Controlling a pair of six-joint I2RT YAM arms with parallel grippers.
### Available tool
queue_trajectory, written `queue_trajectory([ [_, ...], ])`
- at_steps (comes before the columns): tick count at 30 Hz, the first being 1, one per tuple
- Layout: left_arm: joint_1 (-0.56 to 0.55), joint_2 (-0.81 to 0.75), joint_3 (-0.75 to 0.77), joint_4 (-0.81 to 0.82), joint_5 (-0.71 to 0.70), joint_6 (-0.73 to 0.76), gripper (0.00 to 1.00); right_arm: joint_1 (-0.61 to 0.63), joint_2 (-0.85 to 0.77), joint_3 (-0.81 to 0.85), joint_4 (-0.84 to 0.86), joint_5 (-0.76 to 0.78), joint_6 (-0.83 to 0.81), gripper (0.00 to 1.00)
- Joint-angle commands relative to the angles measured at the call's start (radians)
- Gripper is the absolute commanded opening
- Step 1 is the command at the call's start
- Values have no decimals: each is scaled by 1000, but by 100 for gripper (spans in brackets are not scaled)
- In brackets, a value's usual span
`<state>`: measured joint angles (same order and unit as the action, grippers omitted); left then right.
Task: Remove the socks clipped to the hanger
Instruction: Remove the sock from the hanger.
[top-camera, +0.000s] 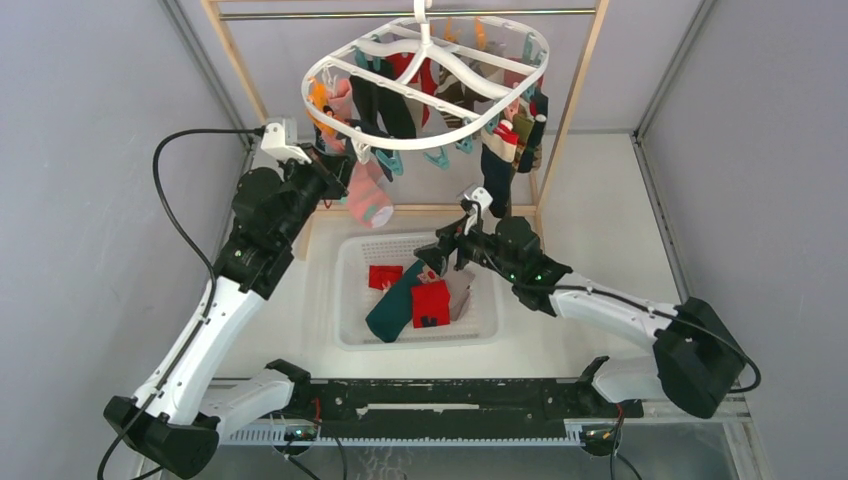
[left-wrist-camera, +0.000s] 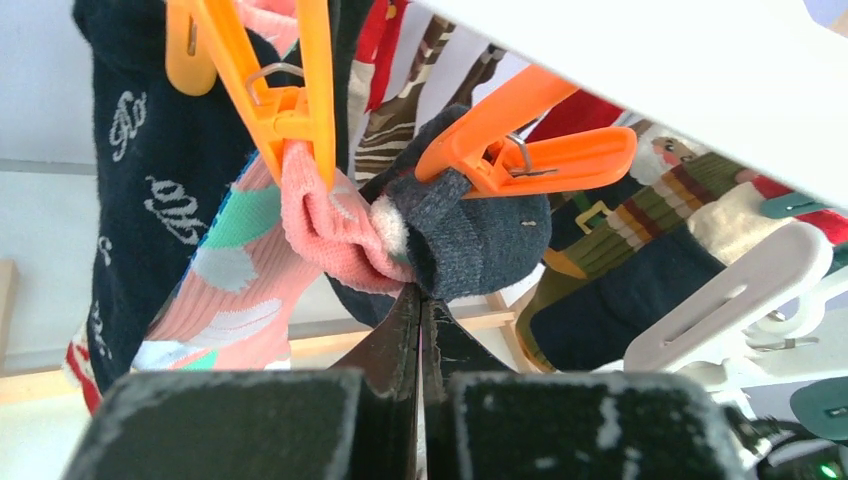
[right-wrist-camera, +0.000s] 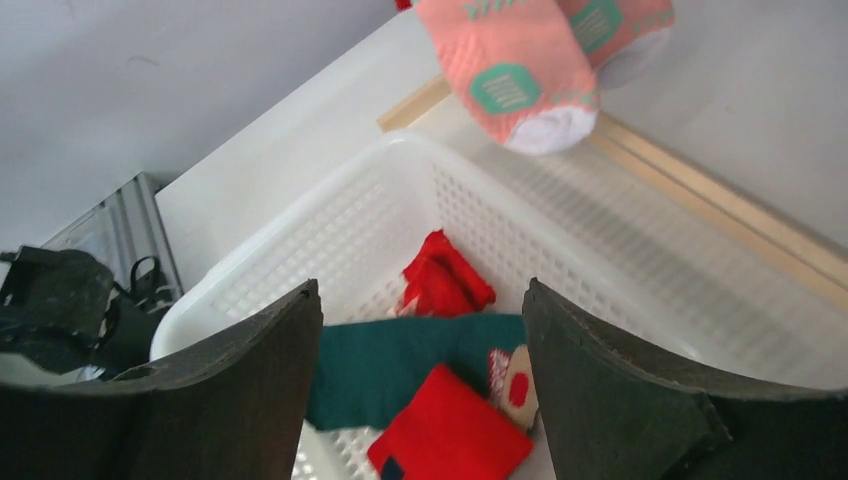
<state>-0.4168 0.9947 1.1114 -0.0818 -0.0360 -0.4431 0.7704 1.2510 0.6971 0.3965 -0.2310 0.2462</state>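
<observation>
The white oval hanger (top-camera: 330, 75) hangs from the rack's top bar with several socks clipped under it. My left gripper (left-wrist-camera: 420, 292) is raised to its left side and shut. Its tips pinch the lower edge of a dark grey sock (left-wrist-camera: 480, 235) held by an orange clip (left-wrist-camera: 530, 155). Beside it a salmon pink sock (left-wrist-camera: 320, 215) hangs from another orange clip (left-wrist-camera: 290, 100). My right gripper (right-wrist-camera: 420, 295) is open and empty, hovering over the white mesh basket (right-wrist-camera: 330, 190). In the basket lie a teal sock (top-camera: 395, 305) and red socks (top-camera: 430, 303).
The wooden rack frame (top-camera: 575, 90) stands behind the basket (top-camera: 350, 250). A pink patterned sock (top-camera: 368, 198) dangles low over the basket's far edge. A navy lettered sock (left-wrist-camera: 150, 180) hangs left of my left gripper (top-camera: 338, 168). Grey walls close in both sides.
</observation>
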Motion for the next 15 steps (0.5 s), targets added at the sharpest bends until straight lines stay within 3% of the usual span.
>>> queue_trajectory([
  [1, -5, -3, 84, 5, 63, -17, 0, -26, 82, 86, 140, -22, -57, 80],
  [15, -8, 12, 151, -25, 136, -43, 0, -81, 326, 209, 285, -138, -62, 82],
])
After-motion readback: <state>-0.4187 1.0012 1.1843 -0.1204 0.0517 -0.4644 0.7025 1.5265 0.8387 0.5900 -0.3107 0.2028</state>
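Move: My closed left fingertips are already at the bunched cuff of the navy sock, almost no distance away. Its orange clip sits about 4 cm above and 3 cm to the right, 1 cm farther out; the yellow clip on the pink sock is 6 cm up, 4 cm left and 1 cm out. From my open right hand, the navy sock hangs some 9 cm ahead, 8 cm left and 13 cm higher; the pink sock's foot is 8 cm ahead, 10 cm left, 5 cm up. I bring my open right hand in under the hanger, about 6 cm forward and 3 cm left at nearly constant height, towards the hanging navy and pink socks, without touching them yet. Meanwhile my left fingers stay shut on the bunched cuffs and ease up about 2.5 cm, drawing slightly right and back. ##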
